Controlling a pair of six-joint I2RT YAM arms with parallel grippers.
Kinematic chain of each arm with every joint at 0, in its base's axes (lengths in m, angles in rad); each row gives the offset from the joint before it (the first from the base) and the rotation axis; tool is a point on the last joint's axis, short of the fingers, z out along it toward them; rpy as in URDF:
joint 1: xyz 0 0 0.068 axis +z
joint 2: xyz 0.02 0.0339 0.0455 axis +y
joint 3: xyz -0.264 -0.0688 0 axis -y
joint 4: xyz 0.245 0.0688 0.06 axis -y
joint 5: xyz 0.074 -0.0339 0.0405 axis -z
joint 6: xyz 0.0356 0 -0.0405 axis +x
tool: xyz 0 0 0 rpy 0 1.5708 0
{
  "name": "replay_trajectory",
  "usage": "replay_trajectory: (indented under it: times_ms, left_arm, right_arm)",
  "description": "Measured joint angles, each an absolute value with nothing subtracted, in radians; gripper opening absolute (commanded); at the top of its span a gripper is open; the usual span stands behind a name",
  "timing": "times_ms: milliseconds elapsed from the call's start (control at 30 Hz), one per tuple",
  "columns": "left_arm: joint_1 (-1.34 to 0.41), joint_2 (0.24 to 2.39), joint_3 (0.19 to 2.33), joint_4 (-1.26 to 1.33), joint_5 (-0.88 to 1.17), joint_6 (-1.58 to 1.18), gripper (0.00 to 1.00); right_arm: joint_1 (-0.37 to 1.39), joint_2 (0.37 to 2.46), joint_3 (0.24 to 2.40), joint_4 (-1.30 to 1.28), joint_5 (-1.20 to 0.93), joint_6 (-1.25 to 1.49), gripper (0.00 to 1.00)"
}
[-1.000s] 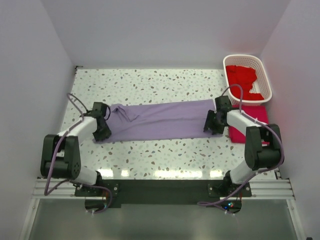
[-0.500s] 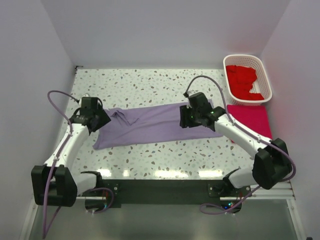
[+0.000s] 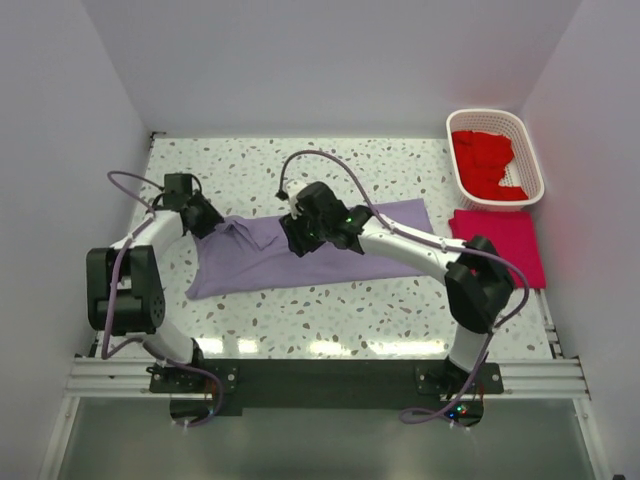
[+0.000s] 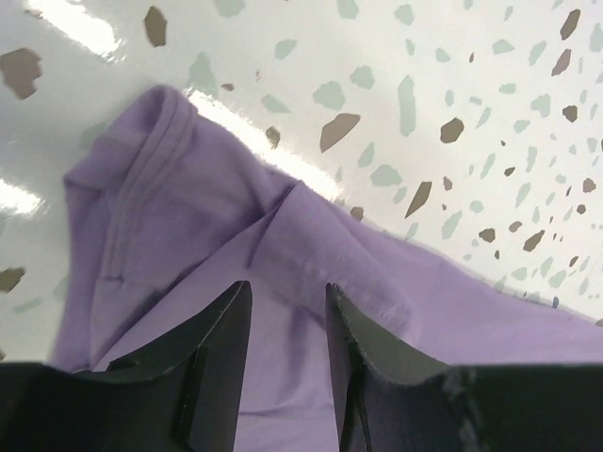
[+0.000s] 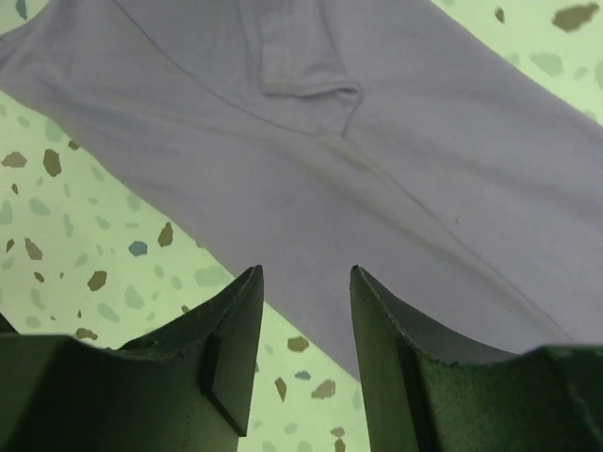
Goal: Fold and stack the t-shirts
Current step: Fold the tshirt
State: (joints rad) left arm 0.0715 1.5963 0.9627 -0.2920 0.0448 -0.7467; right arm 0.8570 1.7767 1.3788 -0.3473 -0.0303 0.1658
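A purple t-shirt [image 3: 330, 245] lies spread lengthwise across the middle of the table. My left gripper [image 3: 207, 222] is open and low over the shirt's rumpled left end; in the left wrist view the gripper [image 4: 287, 301] has purple cloth [image 4: 188, 217] between and under its fingers. My right gripper [image 3: 300, 238] is open over the middle of the shirt; in the right wrist view the gripper [image 5: 306, 278] hangs above the shirt's [image 5: 377, 141] near edge, holding nothing. A folded red shirt [image 3: 502, 245] lies at the right.
A white basket [image 3: 530, 150] with red shirts [image 3: 485, 160] stands at the back right corner. The speckled table [image 3: 330, 300] shows in front of the purple shirt. White walls close in left, back and right.
My right gripper has moved left from the shirt's right end to its middle. My left gripper has moved back and now sits over the shirt's upper left end.
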Motion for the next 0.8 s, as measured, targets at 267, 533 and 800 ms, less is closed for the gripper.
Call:
replay_trajectory:
  times_ms: [267,533,800]
  left_arm:
    - [0.072,1.698,1.013,-0.256,0.093,-0.749,0.44]
    - [0.072,1.731,1.013,-0.249,0.093,-0.747,0.45]
    - [0.072,1.756,1.014,-0.253,0.089,-0.740,0.46]
  right_arm:
    - [0.899,2.009,1.589,-0.299,-0.073,0.104,0.44]
    - [0.924,2.182,1.736,-0.284,-0.102,0.082,0.44]
    - [0.928,2.290,1.817,-0.273,-0.096,0.065,0.41]
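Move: The right hand is some 11 cm above the purple t-shirt. The folded-over sleeve flap lies about 12 cm to its left and 8 cm ahead, and the shirt's near edge passes some 3 cm behind it. The left hand is 5 cm above the shirt's left end, with the far-left shoulder about 3 cm ahead and 1 cm right. The flap is about 11 cm to its right and 2 cm ahead. Right hand sweeps left about 12 cm while sinking towards the sleeve flap; left sinks onto the shoulder, fingers open. ##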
